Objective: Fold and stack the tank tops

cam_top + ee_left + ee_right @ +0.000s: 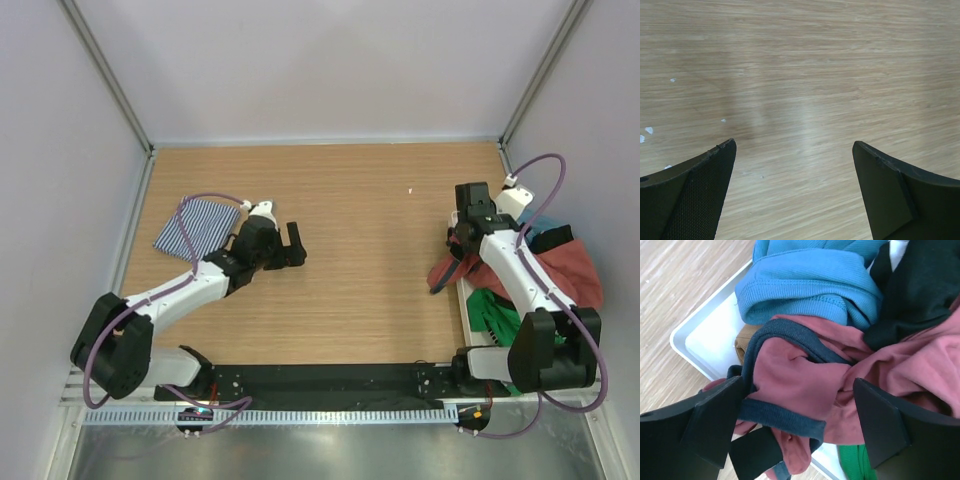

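Observation:
The navy-and-white striped tank top (198, 226) lies folded flat at the table's far left. Just to its right my left gripper (293, 245) stands open over bare wood, and the left wrist view shows nothing between its fingers (700, 190). The rust-red tank top (800, 375) with dark grey-blue trim (780, 412) lies crumpled on a heap of clothes at the right (565, 268), part of it spilling onto the table. My right gripper (797, 405) hangs open right above it, its jaws on either side of a bunched fold. I cannot tell whether they touch the cloth.
A white tray (702, 337) at the right edge holds the heap: blue cloth (805, 285), black cloth (920, 285), green cloth (492, 312) and a tan piece (742, 340). A black strap (752, 455) hangs by the right gripper's left finger. White walls enclose the table.

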Motion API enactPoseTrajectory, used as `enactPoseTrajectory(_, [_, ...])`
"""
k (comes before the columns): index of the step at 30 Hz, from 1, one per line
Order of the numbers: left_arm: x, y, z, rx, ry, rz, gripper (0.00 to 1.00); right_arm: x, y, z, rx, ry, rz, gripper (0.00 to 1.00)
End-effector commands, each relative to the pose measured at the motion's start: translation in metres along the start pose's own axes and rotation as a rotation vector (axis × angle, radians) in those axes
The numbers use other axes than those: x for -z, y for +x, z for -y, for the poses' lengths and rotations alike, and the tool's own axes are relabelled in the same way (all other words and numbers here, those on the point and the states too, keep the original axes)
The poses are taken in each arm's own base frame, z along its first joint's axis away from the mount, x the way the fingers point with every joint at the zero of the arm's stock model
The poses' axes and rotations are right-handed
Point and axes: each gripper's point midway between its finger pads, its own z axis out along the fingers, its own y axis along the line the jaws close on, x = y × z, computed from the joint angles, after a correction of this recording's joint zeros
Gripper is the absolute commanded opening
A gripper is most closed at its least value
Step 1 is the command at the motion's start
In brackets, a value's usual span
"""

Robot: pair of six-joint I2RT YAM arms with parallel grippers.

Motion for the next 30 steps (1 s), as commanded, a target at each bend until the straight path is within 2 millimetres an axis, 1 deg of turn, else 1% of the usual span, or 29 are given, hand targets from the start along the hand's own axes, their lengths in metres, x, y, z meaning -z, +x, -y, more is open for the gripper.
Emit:
enactPoseTrajectory(1, [-0.008, -0.022, -0.002, -0.073, -0.002, 0.135, 1.0, 0.004, -0.024, -0.016, -0.118, -0.049, 0.045, 0.83])
enactPoseTrajectory(2, [-0.008, -0.022, -0.005, -0.078, -0.017, 0.128, 0.99, 0.004, -0.026, -0.017, -0.132, -0.06, 0.051, 0.69])
enactPoseTrajectory(3, [-0.009, -0.02, -0.006, -0.073, -0.019, 0.128, 1.0, 0.006, -0.027, -0.018, -0.142, -0.071, 0.052, 0.37])
enactPoseTrajectory(4, [-0.012, -0.018, -0.007, -0.071, -0.019, 0.125, 0.99, 0.011, -0.031, -0.018, -0.165, -0.088, 0.059, 0.2])
enactPoseTrajectory(5, [-0.013, -0.018, -0.005, -0.066, -0.009, 0.126, 0.99, 0.016, -0.035, -0.019, -0.178, -0.106, 0.056, 0.04])
enactPoseTrajectory(6, [-0.013, -0.018, -0.004, -0.066, -0.007, 0.126, 0.98, 0.02, -0.04, -0.018, -0.187, -0.111, 0.06, 0.01])
enactPoseTrajectory(7, [-0.014, -0.017, -0.005, -0.066, -0.007, 0.123, 0.98, 0.03, -0.05, -0.017, -0.2, -0.138, 0.076, 0.01])
enactPoseTrajectory(8, [-0.014, -0.017, -0.004, -0.064, -0.005, 0.129, 0.98, 0.043, -0.067, -0.021, -0.219, -0.172, 0.106, 0.01])
enactPoseTrajectory(9, [-0.014, -0.017, -0.005, -0.064, -0.005, 0.129, 0.98, 0.061, -0.077, -0.032, -0.208, -0.234, 0.136, 0.01])
enactPoseTrajectory(10, [-0.013, -0.016, -0.005, -0.061, -0.001, 0.133, 0.98, 0.08, -0.091, -0.039, -0.149, -0.299, 0.183, 0.01])
enactPoseTrajectory(11, [-0.013, -0.017, -0.004, -0.061, 0.002, 0.137, 0.98, 0.112, -0.119, -0.052, -0.167, -0.376, 0.248, 0.01])
enactPoseTrajectory(12, [-0.012, -0.017, -0.005, -0.06, 0.002, 0.14, 0.97, 0.134, -0.131, -0.061, -0.143, -0.417, 0.289, 0.01])
enactPoseTrajectory(13, [-0.012, -0.018, -0.005, -0.06, -0.002, 0.143, 0.98, 0.176, -0.129, -0.086, -0.084, -0.536, 0.316, 0.01])
enactPoseTrajectory(14, [-0.012, -0.018, -0.007, -0.062, -0.009, 0.143, 0.97, 0.212, -0.15, -0.099, -0.048, -0.617, 0.368, 0.01])
enactPoseTrajectory(15, [-0.011, -0.02, -0.01, -0.062, -0.027, 0.154, 0.97, 0.237, -0.154, -0.111, -0.017, -0.7, 0.375, 0.01])
enactPoseTrajectory(16, [-0.011, -0.02, -0.013, -0.065, -0.039, 0.156, 0.97, 0.272, -0.147, -0.129, 0.028, -0.815, 0.369, 0.01])
enactPoseTrajectory(17, [-0.01, -0.02, -0.016, -0.066, -0.056, 0.161, 0.97, 0.308, -0.167, -0.134, 0.018, -0.93, 0.392, 0.01])
enactPoseTrajectory(18, [-0.009, -0.021, -0.018, -0.066, -0.064, 0.166, 0.97, 0.328, -0.16, -0.151, 0.089, -1.006, 0.389, 0.01])
enactPoseTrajectory(19, [-0.008, -0.022, -0.02, -0.065, -0.072, 0.175, 0.97, 0.349, -0.163, -0.156, 0.104, -1.067, 0.4, 0.01])
enactPoseTrajectory(20, [-0.006, -0.023, -0.021, -0.063, -0.077, 0.183, 0.97, 0.387, -0.176, -0.152, 0.093, -1.163, 0.438, 0.01])
enactPoseTrajectory(21, [-0.006, -0.023, -0.022, -0.063, -0.078, 0.185, 0.98, 0.395, -0.18, -0.156, 0.1, -1.163, 0.455, 0.01])
enactPoseTrajectory(22, [-0.005, -0.023, -0.025, -0.063, -0.09, 0.193, 0.98, 0.396, -0.196, -0.148, 0.052, -1.127, 0.476, 0.01])
enactPoseTrajectory(23, [-0.004, -0.024, -0.026, -0.061, -0.097, 0.197, 0.98, 0.407, -0.22, -0.135, -0.012, -1.127, 0.505, 0.01])
enactPoseTrajectory(25, [-0.002, -0.026, -0.031, -0.06, -0.124, 0.21, 0.98, 0.407, -0.235, -0.126, -0.051, -1.083, 0.528, 0.01])
enactPoseTrajectory(26, [-0.001, -0.028, -0.034, -0.056, -0.142, 0.219, 0.98, 0.411, -0.24, -0.12, -0.058, -1.101, 0.531, 0.01])
enactPoseTrajectory(27, [0.003, -0.031, -0.036, -0.048, -0.155, 0.233, 0.98, 0.415, -0.24, -0.116, -0.055, -1.128, 0.527, 0.01])
enactPoseTrajectory(28, [0.005, -0.03, -0.04, -0.042, -0.176, 0.235, 0.99, 0.417, -0.234, -0.117, -0.052, -1.153, 0.505, 0.01])
enactPoseTrajectory(29, [0.008, -0.035, -0.048, -0.021, -0.222, 0.263, 0.99, 0.416, -0.209, -0.131, 0.03, -1.205, 0.464, 0.01])
enactPoseTrajectory(30, [0.011, -0.037, -0.052, -0.011, -0.243, 0.276, 1.0, 0.413, -0.195, -0.135, 0.07, -1.229, 0.44, 0.1])
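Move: The red tank top lies heaped across the tray, its middle roughly 10 cm to the right hand's right, 6 cm nearer the base and 4 cm below; one navy-trimmed fold is already between the open fingers. From the right hand, the blue garment is about 12 cm right and 3 cm ahead, the black one 14 cm right and level, the green one 20 cm back and 4 cm right. From the left hand, the red tank top lies about 56 cm right and 3 cm back. The red tank top's navy-trimmed fold is pinched as the right fingers shut almost in place; the hand then whips it up out of the tray by some 40 cm and about 26 cm left over the open table, swinging counter-clockwise and tipping its fingers up towards level. The open, empty left hand eases a few centimetres left and slightly forward. ##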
